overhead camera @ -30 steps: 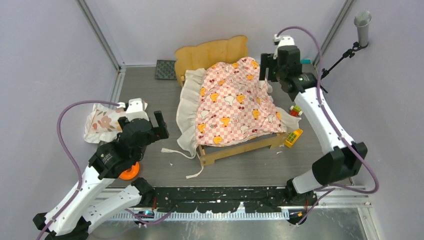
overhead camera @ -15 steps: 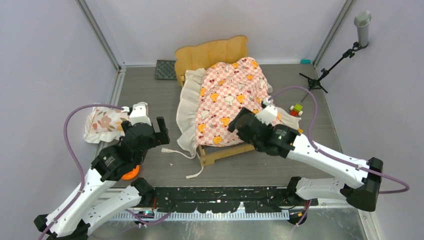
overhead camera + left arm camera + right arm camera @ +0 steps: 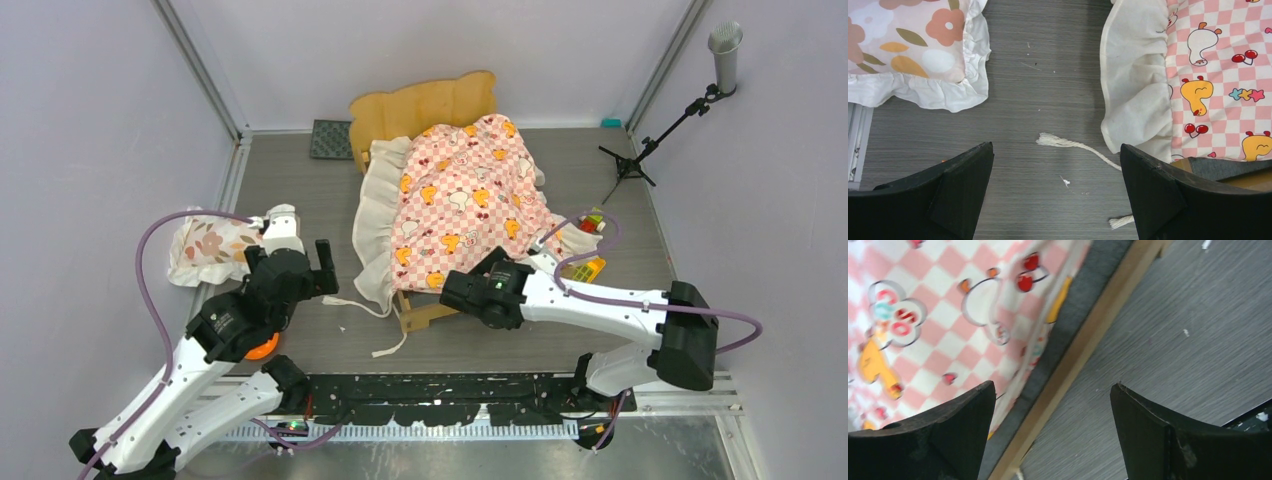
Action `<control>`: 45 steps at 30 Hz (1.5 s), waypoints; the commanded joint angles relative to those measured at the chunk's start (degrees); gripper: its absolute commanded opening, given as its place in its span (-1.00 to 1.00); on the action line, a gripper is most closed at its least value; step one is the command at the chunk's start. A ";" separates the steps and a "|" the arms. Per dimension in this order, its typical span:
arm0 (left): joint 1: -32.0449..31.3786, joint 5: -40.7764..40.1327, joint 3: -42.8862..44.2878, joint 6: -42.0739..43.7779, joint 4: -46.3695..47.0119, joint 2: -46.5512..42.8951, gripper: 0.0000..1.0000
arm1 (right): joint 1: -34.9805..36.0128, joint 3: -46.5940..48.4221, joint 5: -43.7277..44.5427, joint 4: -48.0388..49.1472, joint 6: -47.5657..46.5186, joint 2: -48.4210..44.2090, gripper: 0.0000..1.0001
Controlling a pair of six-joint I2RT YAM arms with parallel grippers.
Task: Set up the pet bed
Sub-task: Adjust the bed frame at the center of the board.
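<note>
The pet bed's tan wavy headboard (image 3: 425,105) stands at the back, and a pink-checkered ruffled sheet (image 3: 465,205) is draped over most of the bed. My right gripper (image 3: 452,290) hovers open at the bed's near foot end. In the right wrist view this gripper (image 3: 1052,386) straddles the wooden rail (image 3: 1083,347) and the grey mattress edge (image 3: 1068,330), holding nothing. My left gripper (image 3: 290,252) is open over bare table left of the bed. In its wrist view this gripper (image 3: 1055,147) is empty, between the floral pillow (image 3: 908,45) and the sheet's white ruffle (image 3: 1135,95).
The floral pillow (image 3: 205,245) lies at the far left. A white cord (image 3: 350,305) trails from the bed's near left corner. An orange disc (image 3: 260,347) sits under the left arm. Small toys (image 3: 588,272) lie right of the bed, a dark mat (image 3: 331,139) and a microphone stand (image 3: 690,100) at the back.
The right arm swung from the far right side of the bed, near the headboard, down to the near foot end, its jaws opening slightly. The left gripper edged a little downward.
</note>
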 commanded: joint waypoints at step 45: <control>0.24 -0.84 1.94 1.65 -2.82 -2.93 0.99 | -22.84 -14.33 -15.90 30.63 -51.17 -12.00 -0.99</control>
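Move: Just under the right hand's spread fingers runs the bed frame's foot rail, about 6 cm lower and 1 cm ahead. From this hand, the rail's left corner is some 14 cm left and 3 cm back, the checkered quilt's middle about 16 cm ahead and 2 cm left, and the yellow block some 20 cm right and 7 cm ahead. From the left hand, that stretch of rail is about 31 cm right, level with it in reach and 15 cm lower. Sinking nearly 5 cm onto the foot rail, after a brief swing of 3 cm to the right and back, the right hand closes its wide-open fingers until they pinch the rail, one finger on the mattress side and one outside. Keeping that grip, it drags the rail right and forward about 5 cm, turning some 15 degrees counter-clockwise. ##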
